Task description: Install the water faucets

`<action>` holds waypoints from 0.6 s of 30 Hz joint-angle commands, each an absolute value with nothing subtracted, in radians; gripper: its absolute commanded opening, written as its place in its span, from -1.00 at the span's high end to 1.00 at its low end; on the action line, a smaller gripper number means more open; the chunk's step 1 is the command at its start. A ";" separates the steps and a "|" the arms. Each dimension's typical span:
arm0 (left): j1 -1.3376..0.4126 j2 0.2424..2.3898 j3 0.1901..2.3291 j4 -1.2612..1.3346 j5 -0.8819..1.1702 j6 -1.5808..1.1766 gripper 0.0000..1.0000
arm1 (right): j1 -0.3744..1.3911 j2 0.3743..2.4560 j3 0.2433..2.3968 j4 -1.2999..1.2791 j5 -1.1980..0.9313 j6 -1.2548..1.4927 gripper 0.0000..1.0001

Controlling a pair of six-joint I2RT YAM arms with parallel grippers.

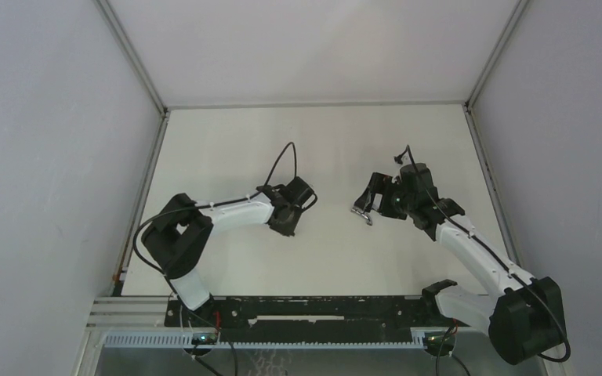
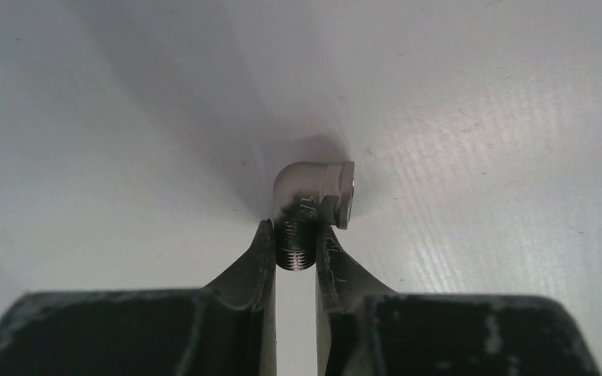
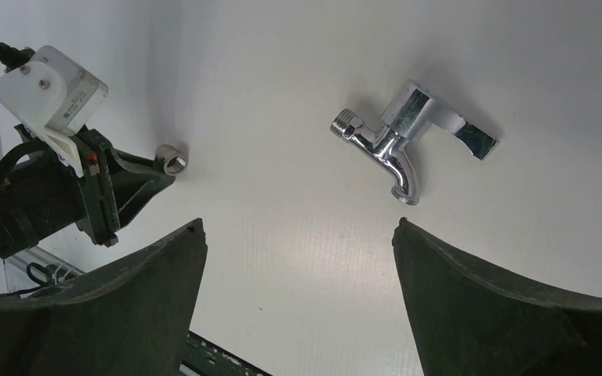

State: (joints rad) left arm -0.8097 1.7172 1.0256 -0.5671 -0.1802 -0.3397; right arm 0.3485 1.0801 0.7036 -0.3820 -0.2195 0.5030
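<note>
A small silver elbow faucet part is pinched by its threaded end between the fingers of my left gripper, which is shut on it just above the white table. The right wrist view shows the same part at the tip of the left gripper. A chrome water faucet with a bent spout and a flat handle lies on the table. My right gripper hangs open over the table near it, with nothing between its fingers. From above, the faucet lies just below the right gripper.
The white table is walled by grey panels left, right and behind. A black rail runs along the near edge by the arm bases. The left arm reaches in from the left.
</note>
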 commanded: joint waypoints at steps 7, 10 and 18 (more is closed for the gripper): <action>-0.811 1.838 1.317 -1.001 -0.840 -0.623 1.00 | 0.351 1.042 0.697 -0.381 -0.209 0.495 -0.90; -0.816 1.966 1.438 -1.197 -0.980 -0.763 1.00 | 0.351 1.049 0.692 -0.371 -0.218 0.495 -0.90; -0.818 2.143 1.529 -1.366 -1.098 -0.923 1.00 | 0.351 1.034 0.691 -0.388 -0.212 0.489 -0.90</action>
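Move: The left hand, low over the table, already has the pipe elbow's threaded end between its fingertips. The chrome faucet that the elbow is meant for lies about 18 cm to this hand's right and 6 cm farther out, at much the same height. The waiting right hand, open, has that faucet about 11 cm below it, some 5 cm ahead and about 1 cm left. Forward and up at first, then mostly leftward, the left hand carries the pinched elbow away from the faucet: about 9 cm left and 7 cm forward in all, peaking 5 to 6 cm up before easing down slightly. Meanwhile the wrist swings over some 50 degrees, so the down-pointing fingers come to slant left; they keep their grip. ##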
